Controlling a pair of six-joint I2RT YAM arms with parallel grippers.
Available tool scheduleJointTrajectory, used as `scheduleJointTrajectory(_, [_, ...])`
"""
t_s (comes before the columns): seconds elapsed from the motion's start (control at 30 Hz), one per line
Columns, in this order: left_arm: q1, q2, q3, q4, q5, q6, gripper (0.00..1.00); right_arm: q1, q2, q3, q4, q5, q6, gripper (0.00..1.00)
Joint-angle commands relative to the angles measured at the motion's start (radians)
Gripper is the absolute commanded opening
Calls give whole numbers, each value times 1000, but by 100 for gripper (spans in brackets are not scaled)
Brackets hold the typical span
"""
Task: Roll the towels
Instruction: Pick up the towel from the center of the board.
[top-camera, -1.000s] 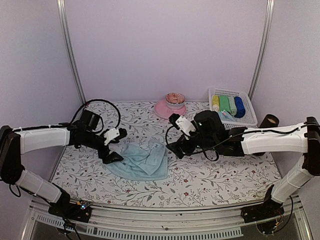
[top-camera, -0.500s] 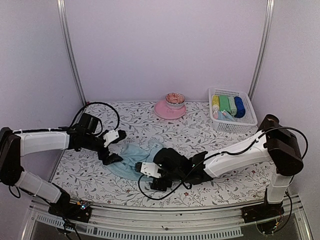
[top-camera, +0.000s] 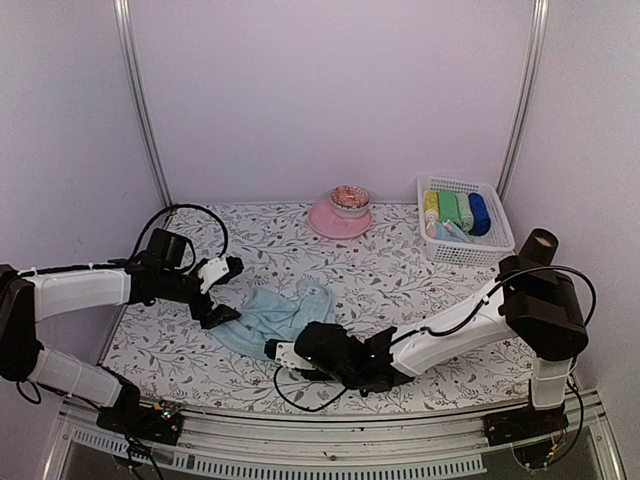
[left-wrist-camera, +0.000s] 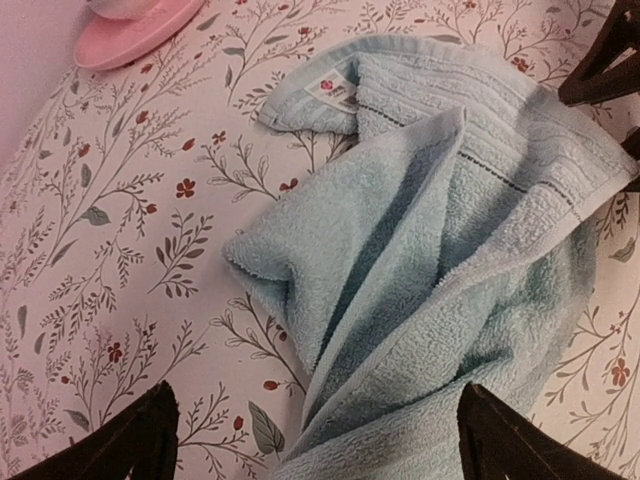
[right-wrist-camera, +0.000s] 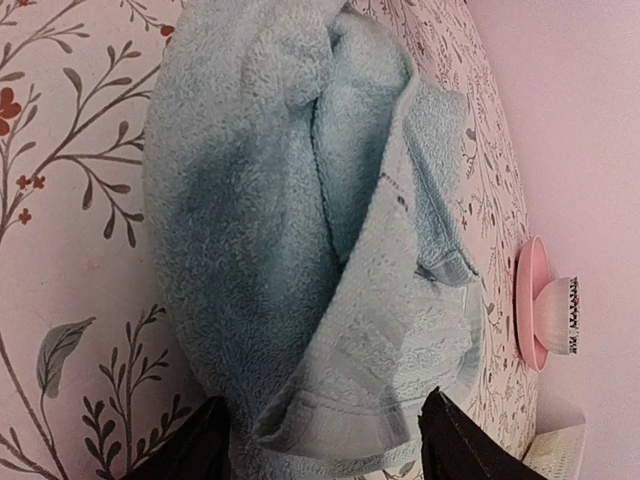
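One pale blue towel (top-camera: 285, 308) lies crumpled and folded on the flowered table (top-camera: 430, 280), its label corner towards the pink plate. My left gripper (top-camera: 226, 291) is open at its left edge; in the left wrist view the towel (left-wrist-camera: 430, 250) covers only the right part of the span between the dark fingers (left-wrist-camera: 125, 450). My right gripper (top-camera: 277, 351) sits low at the towel's near edge. In the right wrist view a hemmed corner of the towel (right-wrist-camera: 300, 230) lies between its fingers (right-wrist-camera: 455, 445), which stand apart without pinching the cloth.
A pink plate (top-camera: 325, 222) with a small bowl (top-camera: 350, 197) stands at the back centre. A white basket (top-camera: 497, 238) at the back right holds several rolled cloths (top-camera: 450, 208) in yellow, green and blue. A dark cylinder (top-camera: 538, 241) stands right of the basket.
My right arm swung from the towel's right side round to its near edge and dropped low, its jaws narrowing over the hemmed corner. The left gripper drifted slightly left, still open.
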Motion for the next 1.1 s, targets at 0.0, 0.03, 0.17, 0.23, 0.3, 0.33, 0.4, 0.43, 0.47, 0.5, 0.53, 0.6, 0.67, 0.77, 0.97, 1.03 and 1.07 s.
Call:
scheduleJointTrajectory(0.0, [10, 5, -17, 24, 20, -10, 97, 17, -19, 5, 77, 31, -29, 63])
scheduleJointTrajectory(0.03, [10, 7, -16, 24, 19, -11, 97, 19, -31, -3, 83, 17, -32, 63])
scheduleJointTrajectory(0.17, [11, 13, -17, 27, 21, -9, 97, 25, -68, -28, 107, -19, -31, 63])
scheduleJointTrajectory(0.23, [10, 17, -18, 28, 22, -9, 97, 26, -59, -25, 117, 6, -31, 60])
scheduleJointTrajectory(0.3, [10, 22, -18, 28, 24, -10, 97, 26, -37, -15, 121, 37, -39, 51])
scheduleJointTrajectory(0.33, [11, 23, -18, 29, 23, -9, 97, 27, -26, -11, 122, 44, -44, 49])
scheduleJointTrajectory(0.4, [11, 24, -18, 27, 24, -10, 97, 26, -11, -7, 124, 47, -53, 47])
scheduleJointTrajectory(0.43, [12, 25, -18, 27, 26, -10, 97, 27, -9, -6, 127, 44, -54, 47])
scheduleJointTrajectory(0.47, [11, 26, -18, 25, 27, -10, 97, 26, -8, -6, 129, 44, -54, 46])
scheduleJointTrajectory(0.5, [12, 24, -18, 25, 28, -11, 97, 26, -10, -6, 132, 46, -54, 44])
scheduleJointTrajectory(0.53, [11, 24, -18, 25, 30, -11, 97, 26, -12, -6, 135, 46, -54, 42])
scheduleJointTrajectory(0.6, [11, 23, -18, 24, 31, -9, 97, 27, -19, -7, 141, 40, -54, 34])
scheduleJointTrajectory(0.67, [12, 26, -18, 24, 33, -9, 97, 27, -18, -9, 146, 33, -57, 23])
scheduleJointTrajectory(0.77, [12, 29, -18, 25, 36, -9, 97, 25, -13, -5, 156, 35, -63, 5])
scheduleJointTrajectory(0.97, [30, -3, 6, 0, 56, -6, 97, -25, -115, -29, 161, 89, -32, 2])
scheduleJointTrajectory(1.03, [43, -26, 27, -16, 66, 12, 97, -79, -215, -49, 133, 99, 10, 2])
scheduleJointTrajectory(1.07, [48, -36, 39, -24, 66, 20, 97, -108, -278, -61, 118, 103, 46, 2])
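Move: The right hand is low over the towel's near right part, with a raised fold already between its open fingers; the towel's middle lies about 8 cm ahead, 5 cm left and 2 cm below. The left gripper waits about 9 cm ahead and 15 cm to the left of the right hand. The pink plate is some 31 cm ahead and 7 cm right. From the left hand, the towel's middle is about 9 cm right, roughly level with it, and 6 cm lower. Upward, rising gently some 3 cm with a slight drift to the left, the right hand closes its fingers from about two-thirds open to almost shut and pinches the towel's near right fold between the tips. With the grip made, it starts to lift faster and edges forward and back to the right, ending about 4 cm up, the wrist turned less than 10 degrees. ##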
